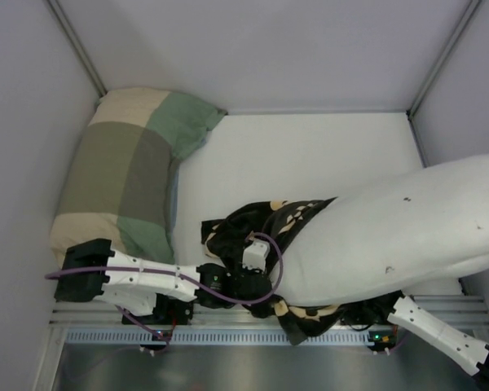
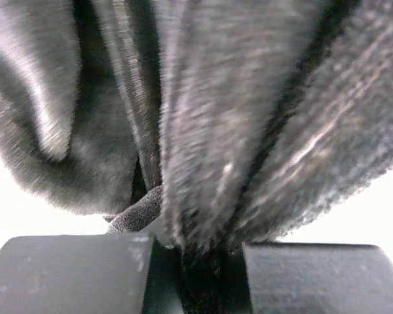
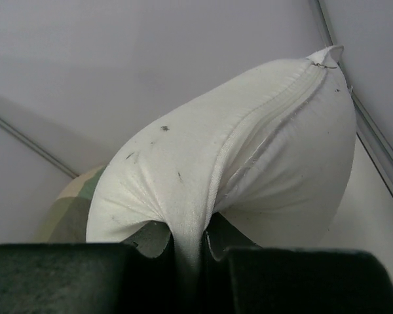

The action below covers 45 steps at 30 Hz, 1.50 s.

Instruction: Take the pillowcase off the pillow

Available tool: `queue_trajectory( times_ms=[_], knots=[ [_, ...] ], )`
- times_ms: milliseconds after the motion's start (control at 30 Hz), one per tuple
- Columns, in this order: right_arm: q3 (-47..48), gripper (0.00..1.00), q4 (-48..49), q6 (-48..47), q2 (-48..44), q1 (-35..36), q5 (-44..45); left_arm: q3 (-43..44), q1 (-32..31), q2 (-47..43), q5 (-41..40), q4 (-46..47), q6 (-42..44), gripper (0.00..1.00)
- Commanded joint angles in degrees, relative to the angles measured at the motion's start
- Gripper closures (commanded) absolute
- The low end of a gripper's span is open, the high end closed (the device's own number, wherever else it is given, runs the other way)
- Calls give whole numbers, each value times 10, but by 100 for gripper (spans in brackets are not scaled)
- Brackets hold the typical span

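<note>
The white pillow (image 1: 416, 228) is held up over the right side of the table, and its seamed end fills the right wrist view (image 3: 262, 144). The black pillowcase (image 1: 265, 220) with tan motifs is bunched around the pillow's left end, and a fold of it hangs below the near edge (image 1: 303, 319). My left gripper (image 2: 209, 252) is shut on a gathered fold of the pillowcase (image 2: 249, 131); from above it sits at the bunch's near left side (image 1: 246, 285). My right gripper (image 3: 193, 252) is shut on a pinch of pillow fabric. From above its fingers are out of view past the right edge.
A green, beige and olive patchwork pillow (image 1: 122, 187) leans in the back left corner. Grey walls close in the left, back and right sides. A metal rail (image 1: 228, 334) runs along the near edge. The right arm (image 1: 436, 330) reaches in from the bottom right.
</note>
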Motion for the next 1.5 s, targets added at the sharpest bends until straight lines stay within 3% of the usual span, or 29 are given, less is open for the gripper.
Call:
queue_trajectory(
  times_ms=[0,267,633,967,1267,1467],
  knots=[
    [80,100,224,-52,29,8,36,-39,6,-45,-23,-87,-34,100],
    [170,100,253,-92,79,15,26,-74,16,-81,-29,-111,-69,100],
    [196,100,306,-115,130,44,8,-41,34,-95,-75,-197,-128,100],
    [261,100,399,-172,234,57,-59,-48,42,-198,-121,-265,-196,100],
    [219,100,529,-229,300,57,-124,68,43,-261,-214,-375,-182,100],
    [220,100,659,-375,396,58,-144,114,47,-259,-236,-441,-191,100]
  ],
)
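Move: The left hand already pinches the bunched pillowcase, whose middle lies about 5 cm ahead, 3 cm to its right and a little below. The white pillow's middle is some 12 cm ahead of this hand, 22 cm right and 12 cm above; the checkered pillow lies about 30 cm ahead and 37 cm left. The right hand holds the white pillow's end, with the pillow's middle roughly 12 cm ahead, 20 cm left and 20 cm below. Both grips hold, the left on the pillowcase and the right on the pillow's end. The right hand hoists about 24 cm, first veering right and slightly back, then swinging left and forward as its fingers tip upward. The left hand drags the case some 11 cm left, dipping slightly before rising and edging forward, while turning counter-clockwise. ##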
